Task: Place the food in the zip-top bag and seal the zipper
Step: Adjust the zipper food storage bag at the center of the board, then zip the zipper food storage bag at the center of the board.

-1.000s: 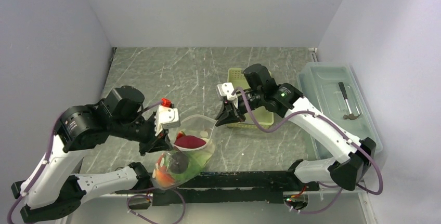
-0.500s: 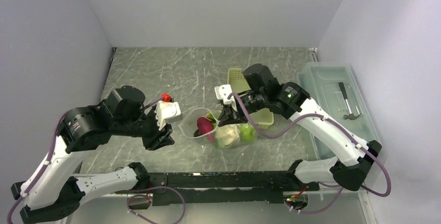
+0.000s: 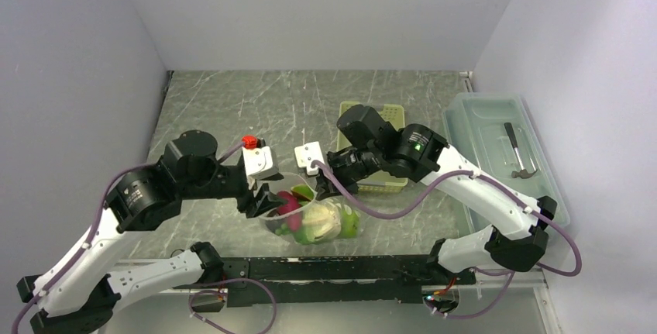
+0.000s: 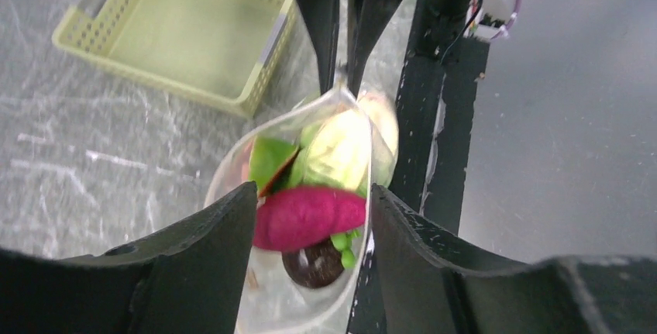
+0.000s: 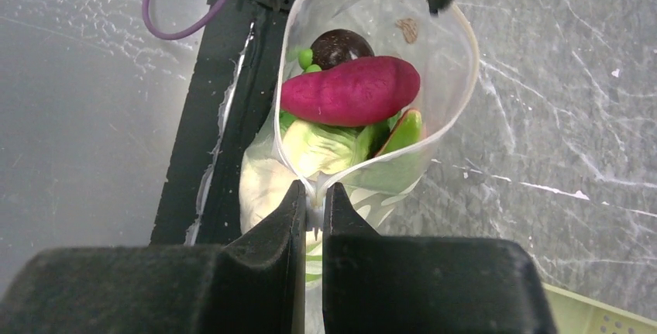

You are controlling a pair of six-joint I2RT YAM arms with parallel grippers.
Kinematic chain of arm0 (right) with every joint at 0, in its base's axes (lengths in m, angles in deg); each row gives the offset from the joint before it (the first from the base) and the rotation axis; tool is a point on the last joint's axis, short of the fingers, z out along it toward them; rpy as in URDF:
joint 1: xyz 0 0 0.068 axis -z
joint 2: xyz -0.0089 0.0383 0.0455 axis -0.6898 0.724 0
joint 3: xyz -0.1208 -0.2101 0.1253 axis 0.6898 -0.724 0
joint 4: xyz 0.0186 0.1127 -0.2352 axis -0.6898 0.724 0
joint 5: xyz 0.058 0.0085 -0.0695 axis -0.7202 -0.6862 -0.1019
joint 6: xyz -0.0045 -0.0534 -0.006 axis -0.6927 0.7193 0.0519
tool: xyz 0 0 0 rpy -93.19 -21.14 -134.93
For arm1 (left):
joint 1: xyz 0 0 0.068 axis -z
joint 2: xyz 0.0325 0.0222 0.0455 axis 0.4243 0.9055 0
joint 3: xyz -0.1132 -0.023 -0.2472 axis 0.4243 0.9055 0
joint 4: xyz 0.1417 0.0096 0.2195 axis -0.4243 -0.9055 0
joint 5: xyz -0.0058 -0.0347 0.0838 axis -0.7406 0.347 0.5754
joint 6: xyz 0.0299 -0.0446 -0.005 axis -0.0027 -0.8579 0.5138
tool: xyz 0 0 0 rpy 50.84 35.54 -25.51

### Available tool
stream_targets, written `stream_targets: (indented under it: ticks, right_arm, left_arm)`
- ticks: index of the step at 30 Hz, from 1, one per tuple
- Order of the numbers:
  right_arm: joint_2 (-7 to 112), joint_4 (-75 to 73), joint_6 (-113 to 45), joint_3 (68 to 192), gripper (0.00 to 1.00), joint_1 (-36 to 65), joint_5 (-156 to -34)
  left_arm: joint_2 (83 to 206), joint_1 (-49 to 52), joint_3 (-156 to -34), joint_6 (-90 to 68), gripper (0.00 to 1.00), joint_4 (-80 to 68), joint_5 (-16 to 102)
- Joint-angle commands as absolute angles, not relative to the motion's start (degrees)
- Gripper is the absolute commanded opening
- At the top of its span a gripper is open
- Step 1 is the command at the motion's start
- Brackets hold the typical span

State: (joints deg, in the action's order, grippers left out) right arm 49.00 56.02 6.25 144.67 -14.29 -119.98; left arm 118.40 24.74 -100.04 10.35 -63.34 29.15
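The clear zip-top bag (image 3: 314, 225) hangs with its mouth open between my two grippers. Inside lies the food: a magenta oblong piece (image 5: 349, 90), a dark brown ball (image 5: 341, 43), pale green lettuce (image 5: 321, 148) and small green grapes (image 5: 306, 56). My right gripper (image 5: 314, 198) is shut on one end of the mouth, pinching the whitish zipper (image 5: 469, 70) strip there. My left gripper (image 4: 310, 222) is open, its fingers (image 4: 209, 256) standing on either side of the other end of the mouth without pressing it. In the top view the left gripper (image 3: 259, 201) sits left of the bag, the right gripper (image 3: 325, 188) above it.
A yellow-green basket (image 3: 383, 183) stands behind the right gripper and shows empty in the left wrist view (image 4: 186, 32). A clear lidded box (image 3: 503, 148) holding a small hammer sits at the far right. The black rail (image 3: 349, 268) runs just under the bag.
My left gripper let go of the bag and opened. The bag swung to the right gripper, which then carried it left; the left jaws now straddle its mouth.
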Motion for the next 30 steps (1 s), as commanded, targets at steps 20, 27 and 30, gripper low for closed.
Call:
stream_targets:
  ticks: [20, 27, 30]
  right_arm:
    - [46.2, 55.8, 4.1, 149.5, 0.0, -20.8, -114.4]
    - [45.5, 54.1, 3.0, 148.9, 0.0, -20.9, -112.3]
    - [45.5, 53.6, 2.4, 149.1, 0.0, -20.9, -111.4]
  left_arm:
    - [118.1, 24.8, -85.8, 1.6, 0.95, -32.0, 11.0]
    - [117.5, 24.9, -82.2, -2.2, 0.95, -31.1, 9.3]
    - [117.6, 24.9, -80.9, -3.2, 0.95, -30.6, 8.7]
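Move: The zipper corner of the bag is pinched in the right gripper's fingertips, so it lies right at that hand. From the half-open left gripper it is some 9 cm to the right, about level front to back and roughly 3 cm lower. In the bag's mouth the sweet potato lies about 4 cm back, 2 cm right and 8 cm below the left hand; the cabbage lies some 6 cm back, 10 cm right and 10 cm below it. Bring the left gripper about 6 cm to the right, over the bag's mouth towards the pinched zipper corner, opening its fingers nearly fully so they come either side of the right fingertips; roll and swing the wrist some 20 degrees, clockwise. Meanwhile keep the corner pinched with the right gripper, draw it back about 2.5 cm, then ease it up slightly. ##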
